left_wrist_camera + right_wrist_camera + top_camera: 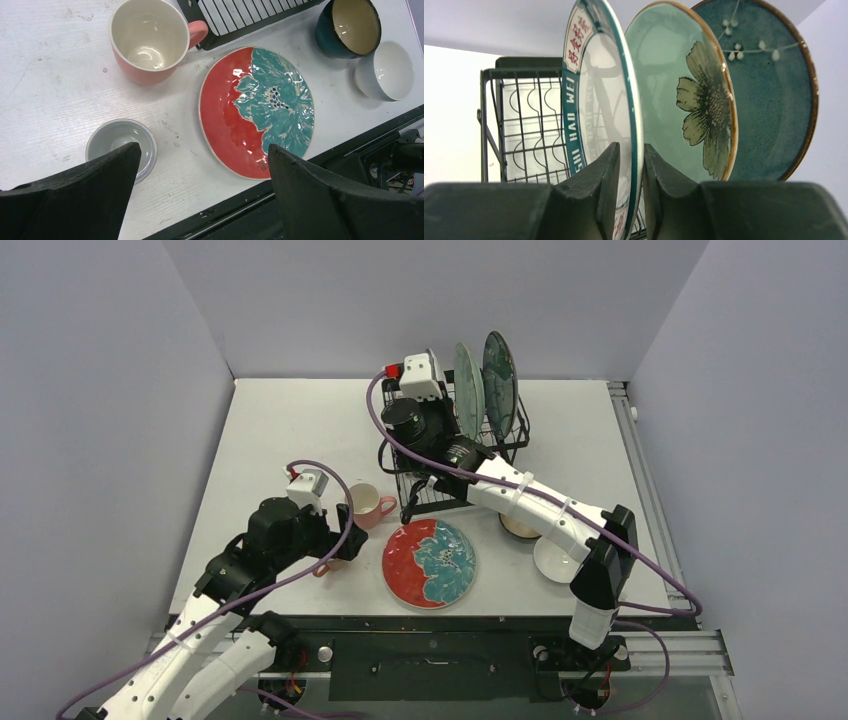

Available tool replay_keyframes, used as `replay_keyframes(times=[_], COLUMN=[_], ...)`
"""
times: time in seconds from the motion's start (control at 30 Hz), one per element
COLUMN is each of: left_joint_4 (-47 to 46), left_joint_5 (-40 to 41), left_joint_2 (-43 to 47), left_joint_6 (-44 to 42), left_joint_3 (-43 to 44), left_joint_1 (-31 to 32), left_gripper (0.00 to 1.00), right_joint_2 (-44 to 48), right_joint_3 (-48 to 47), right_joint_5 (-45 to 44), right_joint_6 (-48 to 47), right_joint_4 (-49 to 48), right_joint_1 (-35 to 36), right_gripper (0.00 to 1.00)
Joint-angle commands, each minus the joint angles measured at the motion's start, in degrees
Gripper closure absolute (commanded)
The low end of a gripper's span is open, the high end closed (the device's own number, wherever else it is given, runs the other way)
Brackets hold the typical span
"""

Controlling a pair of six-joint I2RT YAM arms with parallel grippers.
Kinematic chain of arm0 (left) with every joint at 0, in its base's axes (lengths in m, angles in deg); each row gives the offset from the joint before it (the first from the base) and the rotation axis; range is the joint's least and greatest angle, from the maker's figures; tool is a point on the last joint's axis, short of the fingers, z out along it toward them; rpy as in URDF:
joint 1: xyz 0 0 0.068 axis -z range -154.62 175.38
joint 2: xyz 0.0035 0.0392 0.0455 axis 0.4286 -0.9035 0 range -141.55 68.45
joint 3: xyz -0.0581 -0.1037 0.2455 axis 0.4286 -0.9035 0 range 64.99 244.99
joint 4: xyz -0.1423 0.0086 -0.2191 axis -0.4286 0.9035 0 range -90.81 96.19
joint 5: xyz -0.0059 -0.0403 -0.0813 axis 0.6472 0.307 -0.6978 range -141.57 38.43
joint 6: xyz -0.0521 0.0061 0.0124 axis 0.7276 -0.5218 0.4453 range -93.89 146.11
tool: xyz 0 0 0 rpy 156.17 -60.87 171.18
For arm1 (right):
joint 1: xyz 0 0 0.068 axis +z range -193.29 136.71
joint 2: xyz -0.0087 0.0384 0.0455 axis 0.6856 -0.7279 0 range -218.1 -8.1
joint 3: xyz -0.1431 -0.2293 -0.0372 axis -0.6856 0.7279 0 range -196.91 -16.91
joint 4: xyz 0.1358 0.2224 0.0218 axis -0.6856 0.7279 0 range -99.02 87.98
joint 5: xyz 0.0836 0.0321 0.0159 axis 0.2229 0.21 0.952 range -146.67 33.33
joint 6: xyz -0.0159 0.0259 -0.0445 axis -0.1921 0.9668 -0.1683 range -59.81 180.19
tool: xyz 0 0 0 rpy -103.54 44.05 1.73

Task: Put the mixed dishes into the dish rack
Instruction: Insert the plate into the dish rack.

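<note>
The black wire dish rack [505, 440] holds three upright plates: white [599, 95], light green with a flower [679, 85] and dark teal [764, 95]. My right gripper [631, 147] straddles the white plate's rim, its jaws slightly parted with a thin gap on each side. On the table lie the red-orange and teal plate [255, 110], the pink mug [147, 40], the orange-handled mug [120, 145], the dark teal bowl [350, 25] and the small white bowl [387, 70]. My left gripper [202, 150] hangs wide open and empty above the table, between the orange-handled mug and the red-orange plate.
The rack's flat grid tray [250, 15] juts toward the pink mug. My right arm [540, 505] stretches over the two bowls. The table's near edge and a black rail [280, 200] lie just below my left gripper. Grey walls close in the sides.
</note>
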Motion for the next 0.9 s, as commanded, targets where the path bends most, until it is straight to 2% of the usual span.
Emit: replay_keyframes(times=[0.0, 0.13, 0.4, 0.63, 0.87], left_joint_4=[-2.8, -2.7, -2.7, -3.1, -3.4], left_joint_5=[-0.8, -0.8, -0.9, -1.9, -2.5], left_joint_2=[-0.1, -0.4, -1.0, -1.4, -2.1], left_joint_6=[-0.8, -0.8, -0.7, -0.7, -0.7], left_joint_3=[0.4, 0.5, 0.5, 0.4, 0.1], left_joint_1=[-0.5, -0.5, -1.0, -1.0, -1.0], left_gripper=[0.04, 0.04, 0.04, 0.04, 0.04], right_joint_2=[1.0, 2.4, 6.8, 12.1, 21.6], right_joint_3=[1.3, 1.4, 1.3, 1.8, 9.8], right_joint_5=[-0.8, -1.1, -0.5, 3.3, 8.6], right_joint_6=[1.5, 1.6, 3.0, 7.7, 13.4], right_joint_4=[1.1, 1.2, 3.2, 8.9, 11.4], right_joint_1=[0.9, 1.4, 2.8, 3.9, 4.1], right_gripper=[0.78, 0.68, 0.62, 0.57, 0.57])
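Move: Straight ahead of the right hand, whose fingers are around the near rim of the white plate with the teal edge, lies its slot in the dish rack's upper tier, about 9 cm farther out and some 10 cm down. The light green plate stands about 9 cm ahead and 7 cm right, the dark green plate about 9 cm ahead and 13 cm right, both near hand height. From the left hand the slot is roughly 28 cm ahead, 16 cm right, slightly above. Letting go of the white plate's near rim, the right hand spreads its already loosening fingers to not quite half open while dipping about 1 cm. It then backs off some 6 cm from the rack, rising clear to end 4–5 cm above its start and drifting a little right, the wrist rolling about 10 degrees, left side up. ##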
